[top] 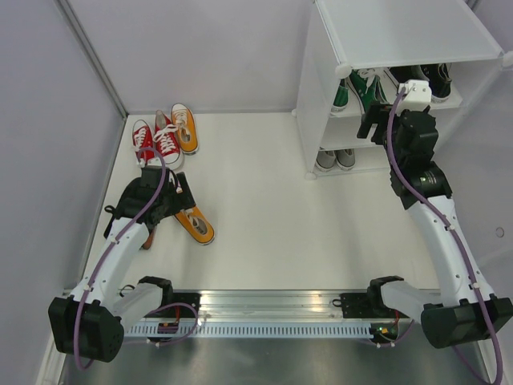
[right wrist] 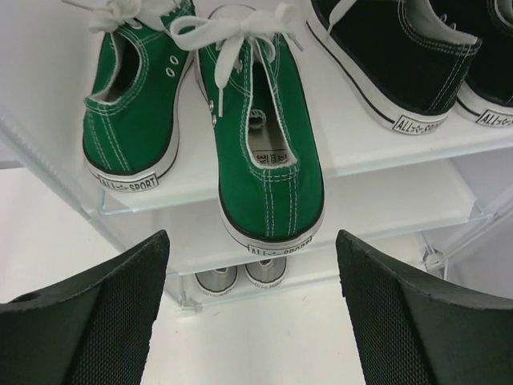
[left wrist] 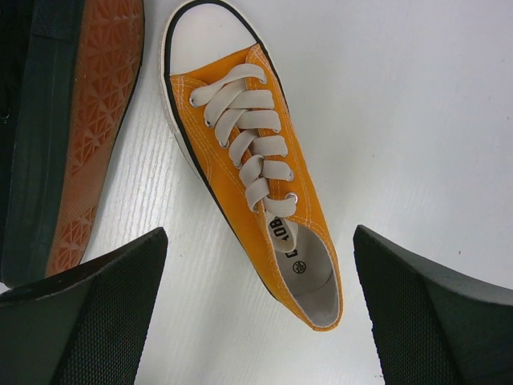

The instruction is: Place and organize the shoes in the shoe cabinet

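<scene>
An orange shoe lies upright on the white floor, and its heel sits below the fingers of my open left gripper, untouched. From above, that orange shoe is just in front of the left gripper. Its mate stands beside the red pair at the back left. My right gripper hangs open and empty in front of the shoe cabinet. On its shelf stand two green shoes, one heel past the edge, and black shoes.
A dark shoe lies on its side left of the orange one, showing its reddish-brown sole. A grey pair stands on the cabinet's lowest tier. Grey walls close in the floor at the left and back.
</scene>
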Controlling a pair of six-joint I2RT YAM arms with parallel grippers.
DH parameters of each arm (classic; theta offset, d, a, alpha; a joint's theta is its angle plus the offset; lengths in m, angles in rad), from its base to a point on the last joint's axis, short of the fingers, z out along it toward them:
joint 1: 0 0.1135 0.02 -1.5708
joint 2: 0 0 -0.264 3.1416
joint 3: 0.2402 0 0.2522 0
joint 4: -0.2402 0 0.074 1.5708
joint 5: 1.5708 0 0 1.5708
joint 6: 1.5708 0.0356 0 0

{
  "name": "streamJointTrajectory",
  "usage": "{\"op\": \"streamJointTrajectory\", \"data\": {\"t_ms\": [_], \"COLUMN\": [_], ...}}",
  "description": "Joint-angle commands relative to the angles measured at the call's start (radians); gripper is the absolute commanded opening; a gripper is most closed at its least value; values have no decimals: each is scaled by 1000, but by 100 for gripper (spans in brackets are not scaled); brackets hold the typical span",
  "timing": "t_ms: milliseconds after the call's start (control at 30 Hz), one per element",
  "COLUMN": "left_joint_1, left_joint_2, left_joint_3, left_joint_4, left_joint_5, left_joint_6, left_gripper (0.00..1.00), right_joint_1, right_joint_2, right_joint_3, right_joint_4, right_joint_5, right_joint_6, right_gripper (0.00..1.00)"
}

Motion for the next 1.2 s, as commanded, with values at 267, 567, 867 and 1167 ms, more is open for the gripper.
{"op": "streamJointTrajectory", "data": {"t_ms": [267,567,867,1167], "left_joint_1": [5,5,5,5], "left_joint_2": [0,14,11,9], "left_joint_3": [1,1,3,1], "left_joint_4": [27,29,29,27], "left_joint_5": [20,20,18,18], "left_joint_6": [44,47,47,47], "left_gripper": [100,100,100,100], "right_joint_1": [-74,-77,-77,-77], "right_joint_2": [111,190,256,256], "right_joint_3": [61,111,173,176], "right_joint_4": [21,39,64,104], "right_joint_5": [-148,-196,-196,-109], "right_joint_6": [65,53,42,56], "right_gripper": [83,69,46,1]}}
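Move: The heel of the green shoe jutting out of the cabinet is about 5 cm ahead of the open right gripper, level sideways and some 4 cm below. At about the same height, the other green shoe's heel is roughly 9 cm to the gripper's left and 9 cm ahead; the nearer black shoe's heel is about 11 cm right and 10 cm ahead. From the idle left gripper, the jutting heel lies around 55 cm right, 15 cm ahead and 20 cm up. Bring the right gripper forward and down to the jutting green heel, tipping the fingers slightly downward, then level off and close them partway until the tips touch both sides of the heel. Keep driving forward with that hold, sliding the shoe deeper onto the shelf, about 6.5 cm forward and 3.5 cm down in all. ##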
